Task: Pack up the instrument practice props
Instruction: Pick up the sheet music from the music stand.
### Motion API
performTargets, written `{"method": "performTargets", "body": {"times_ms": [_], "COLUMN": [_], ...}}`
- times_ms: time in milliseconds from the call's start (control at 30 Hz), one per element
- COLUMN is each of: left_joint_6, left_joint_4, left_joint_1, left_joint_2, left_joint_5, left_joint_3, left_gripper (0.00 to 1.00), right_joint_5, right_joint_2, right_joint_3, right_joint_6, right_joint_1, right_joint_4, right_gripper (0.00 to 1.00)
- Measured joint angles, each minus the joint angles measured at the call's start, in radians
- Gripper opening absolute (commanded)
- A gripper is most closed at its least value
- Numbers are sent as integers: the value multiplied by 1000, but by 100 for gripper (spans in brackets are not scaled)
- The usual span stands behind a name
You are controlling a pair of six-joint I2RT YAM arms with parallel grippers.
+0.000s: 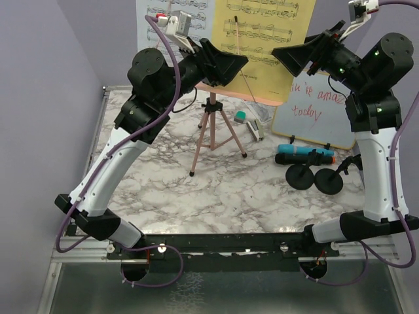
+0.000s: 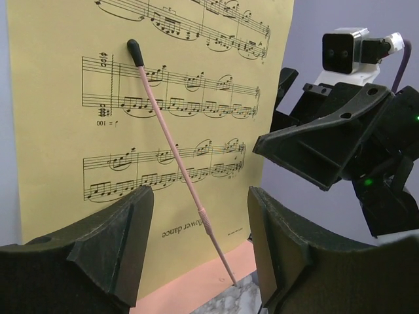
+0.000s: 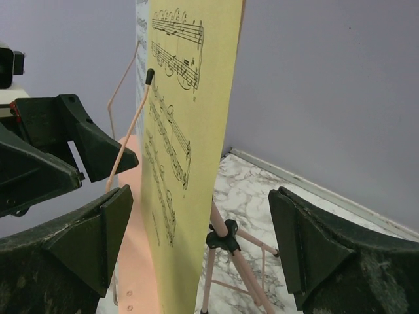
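The pink music rack (image 1: pixel 213 131) stands on its tripod legs at the back centre. A yellow sheet-music page (image 1: pixel 268 39) and a white page (image 1: pixel 157 19) rest on it. My left gripper (image 1: pixel 230 70) is open just left of the yellow page, facing it (image 2: pixel 65 150); a pink page-holder arm (image 2: pixel 177 170) crosses the page between its jaws (image 2: pixel 200 216). My right gripper (image 1: pixel 288 60) is open at the page's right edge. That page (image 3: pixel 183 196) stands edge-on between its jaws (image 3: pixel 200 216), untouched. The blue microphone (image 1: pixel 294 149), black microphone (image 1: pixel 306 159) and two mic poles (image 1: pixel 315 178) lie at right.
A wood-framed whiteboard (image 1: pixel 314 111) with red writing leans at the back right. A green eraser (image 1: pixel 241 118) and a small stapler (image 1: pixel 255 131) lie beside the tripod. The tripod hub (image 3: pixel 222 239) sits below the left gripper. Purple walls close the back and left.
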Motion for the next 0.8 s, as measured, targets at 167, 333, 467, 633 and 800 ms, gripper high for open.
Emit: {"method": "performTargets", "body": {"times_ms": [167,333,467,633,800], "left_joint_6": [-6,-16,-19,-22,-23], "left_joint_4": [25,66,94,108,112], "left_joint_1": [-9,-13,-18,-21,-21], "left_joint_2": [18,20,23,37,56], "left_joint_5": [-26,-41,-52,-61,-62], "left_joint_3": [0,0,0,0,0], "left_gripper": [53,45,44,43,35], "right_joint_5": [35,63,82,97,107], "right_joint_2": [13,14,14,14,17], "right_joint_3": [0,0,0,0,5], "right_joint_6": [-22,-37,-47,-57,-67], "right_joint_1": [18,26,31,40,53], "right_joint_4": [-22,-28,-35,-43,-46], "right_gripper": [91,91,91,91,91]}}
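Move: The wire page holder across the yellow sheet is about 3 cm ahead of the left hand and 3 cm to its right, at roughly its height. The yellow sheet's middle is some 6 cm ahead, 7 cm right and 3 cm up; the white sheet's middle is about 7 cm ahead and 13 cm left. From the right hand, the yellow sheet's middle is about 5 cm ahead, 7 cm left and 3 cm up, with the wire holder some 3 cm ahead and 10 cm left. The left hand creeps about 2 cm forward and 1.5 cm to its right towards the wire holder on the yellow sheet, rising a little over 1 cm midway before dipping back, while its fingers narrow from about two thirds open to under half with the wire lined up between them but not clamped. The right hand, fingers still wide, edges some 1.5 cm forward and 1 cm down towards the yellow sheet's right edge, turning slightly clockwise. ##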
